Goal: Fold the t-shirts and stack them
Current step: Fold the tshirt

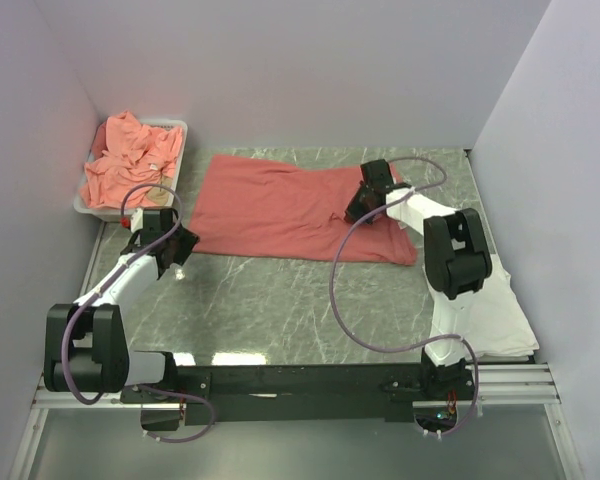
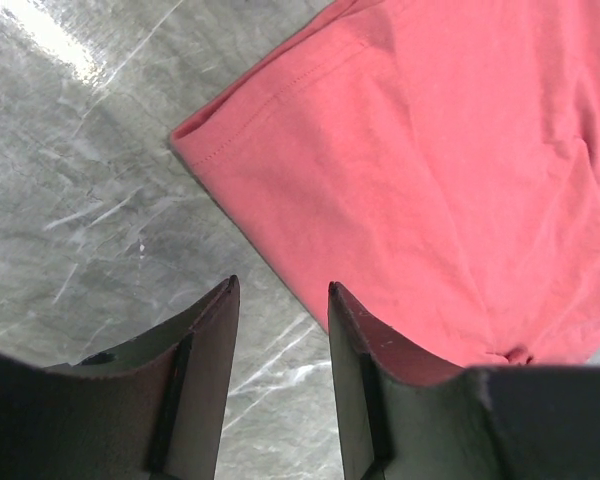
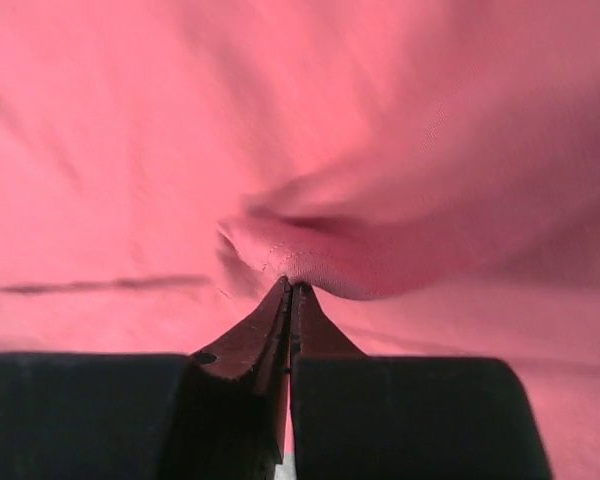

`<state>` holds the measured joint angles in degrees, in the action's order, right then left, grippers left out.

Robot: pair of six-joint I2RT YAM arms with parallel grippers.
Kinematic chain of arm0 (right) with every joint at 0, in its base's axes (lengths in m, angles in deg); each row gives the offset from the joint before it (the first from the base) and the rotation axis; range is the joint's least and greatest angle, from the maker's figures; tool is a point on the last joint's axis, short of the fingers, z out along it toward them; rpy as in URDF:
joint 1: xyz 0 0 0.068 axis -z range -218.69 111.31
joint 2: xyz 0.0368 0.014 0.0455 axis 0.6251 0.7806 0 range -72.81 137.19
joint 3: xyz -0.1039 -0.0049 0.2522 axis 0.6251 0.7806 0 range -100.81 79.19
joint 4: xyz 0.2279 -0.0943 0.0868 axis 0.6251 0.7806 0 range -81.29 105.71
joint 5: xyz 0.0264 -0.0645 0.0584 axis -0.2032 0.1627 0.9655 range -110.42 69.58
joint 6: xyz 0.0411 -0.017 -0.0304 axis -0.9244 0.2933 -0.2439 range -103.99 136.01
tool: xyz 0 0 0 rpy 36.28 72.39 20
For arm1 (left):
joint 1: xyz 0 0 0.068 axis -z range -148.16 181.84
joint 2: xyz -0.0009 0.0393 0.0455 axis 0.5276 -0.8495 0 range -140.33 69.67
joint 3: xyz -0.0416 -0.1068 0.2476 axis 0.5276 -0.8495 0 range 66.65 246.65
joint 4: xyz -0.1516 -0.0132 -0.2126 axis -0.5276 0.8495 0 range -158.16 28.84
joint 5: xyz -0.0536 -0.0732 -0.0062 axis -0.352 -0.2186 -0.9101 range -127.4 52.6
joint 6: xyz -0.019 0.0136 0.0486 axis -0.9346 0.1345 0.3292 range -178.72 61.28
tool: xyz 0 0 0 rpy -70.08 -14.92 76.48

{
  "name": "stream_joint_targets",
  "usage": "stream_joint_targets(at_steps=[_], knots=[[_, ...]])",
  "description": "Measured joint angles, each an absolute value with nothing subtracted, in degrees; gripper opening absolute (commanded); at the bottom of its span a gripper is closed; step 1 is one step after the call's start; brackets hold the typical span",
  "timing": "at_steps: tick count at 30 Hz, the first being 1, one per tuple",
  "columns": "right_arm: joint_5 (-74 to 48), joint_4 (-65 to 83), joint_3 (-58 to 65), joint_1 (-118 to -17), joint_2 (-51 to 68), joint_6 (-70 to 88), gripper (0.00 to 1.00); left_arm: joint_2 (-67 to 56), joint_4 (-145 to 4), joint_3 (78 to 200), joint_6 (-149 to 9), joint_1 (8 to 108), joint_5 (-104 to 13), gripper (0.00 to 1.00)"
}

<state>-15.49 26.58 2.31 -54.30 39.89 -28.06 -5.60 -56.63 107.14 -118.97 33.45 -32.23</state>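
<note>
A coral-red t-shirt (image 1: 280, 205) lies spread across the far middle of the marble table. My right gripper (image 1: 356, 212) is down on its right part, shut on a pinched fold of the cloth; in the right wrist view the right gripper (image 3: 291, 288) has a hemmed ridge of the t-shirt (image 3: 400, 150) bunched at its tips. My left gripper (image 1: 183, 250) hovers open just off the shirt's near left corner. In the left wrist view the left gripper (image 2: 280, 290) has bare marble between its fingers, with the t-shirt (image 2: 430, 150) ahead and under the right finger.
A white tray (image 1: 92, 208) at the far left holds a crumpled pile of salmon t-shirts (image 1: 130, 160). A folded white garment (image 1: 505, 310) lies at the near right beside the right arm's base. Walls close in the left, right and back.
</note>
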Motion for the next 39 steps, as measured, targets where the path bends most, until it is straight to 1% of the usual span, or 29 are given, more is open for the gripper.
stream_joint_targets(at_steps=[5,11,14,15,17,18,19,20,22,25,27,30,33,36,39], knots=[[-16.9,29.3,-7.7,-55.0,44.7,-26.0,0.01,-4.9,-56.7,107.0,-118.9,33.4,-32.2,0.45],[-17.7,31.9,-16.0,-56.1,50.1,-22.8,0.02,-4.8,-56.2,106.2,-118.8,33.4,-32.4,0.45],[-17.9,33.3,-17.9,-56.5,52.2,-20.9,0.12,-4.7,-56.3,106.2,-118.4,33.4,-32.4,0.46],[-17.9,33.7,-18.4,-56.6,52.7,-20.2,0.21,-4.7,-56.3,106.2,-118.4,33.4,-32.4,0.46],[-18.0,34.1,-19.2,-56.8,53.6,-18.8,0.31,-4.7,-56.3,106.1,-118.4,33.4,-32.4,0.46],[-18.1,34.2,-19.4,-56.8,53.8,-18.0,0.41,-4.7,-56.3,106.1,-118.4,33.4,-32.4,0.46],[-18.2,34.6,-19.5,-56.8,53.8,-17.3,0.46,-4.7,-56.2,106.1,-118.4,33.4,-32.3,0.47],[-18.4,34.9,-19.5,-56.8,53.8,-16.5,0.56,-4.7,-56.3,106.0,-118.4,33.4,-32.1,0.47],[-18.7,35.4,-19.8,-56.8,53.7,-15.6,0.6,-4.7,-56.2,105.8,-118.4,33.4,-31.5,0.47],[-20.3,37.0,-19.7,-56.8,52.2,-14.7,0.6,-4.8,-56.1,105.5,-118.6,33.4,-29.8,0.47],[-21.2,37.0,-17.6,-56.7,49.1,-14.6,0.59,-5.1,-56.2,105.5,-119.1,33.4,-28.8,0.47],[-21.6,37.0,-9.8,-56.1,39.5,-15.3,0.58,-6.2,-56.3,105.5,-119.9,33.4,-27.0,0.46],[-21.2,35.1,0.6,-54.3,26.8,-16.4,0.57,-8.3,-56.8,105.5,-120.1,33.4,-25.5,0.45],[-20.3,33.0,8.9,-51.2,17.8,-17.6,0.56,-11.1,-57.0,105.6,-120.0,33.4,-24.0,0.45],[-19.0,31.4,17.2,-47.8,11.6,-18.2,0.56,-14.3,-57.4,105.9,-119.6,33.4,-22.4,0.45]])
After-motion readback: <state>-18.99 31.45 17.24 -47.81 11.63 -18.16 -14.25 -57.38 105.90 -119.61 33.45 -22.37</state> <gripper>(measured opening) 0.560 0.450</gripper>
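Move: My right hand is shut on a raised pinch of the t-shirt's upper layer. The spot I carry this pinch to lies about 6 cm ahead and 3 cm left, 1 cm below. The shirt's near right corner is some 11 cm back and 16 cm right, and the shirt's middle about 4 cm ahead and 9 cm left, both just below. From my open left hand that spot is roughly 13 cm ahead, 32 cm right and 6 cm down; the shirt's near left corner lies almost straight beneath, about 6 cm down. Keeping the pinch, my right hand draws the cloth forward and slightly left about 6 cm, arching up a little and down again. There I open the fingers to let go, then swing off quickly, back some 12 cm, right and up, over the shirt towards its near right part. Late on, my open left hand sinks about 5 cm and shifts 3 cm left beside the near left corner. ##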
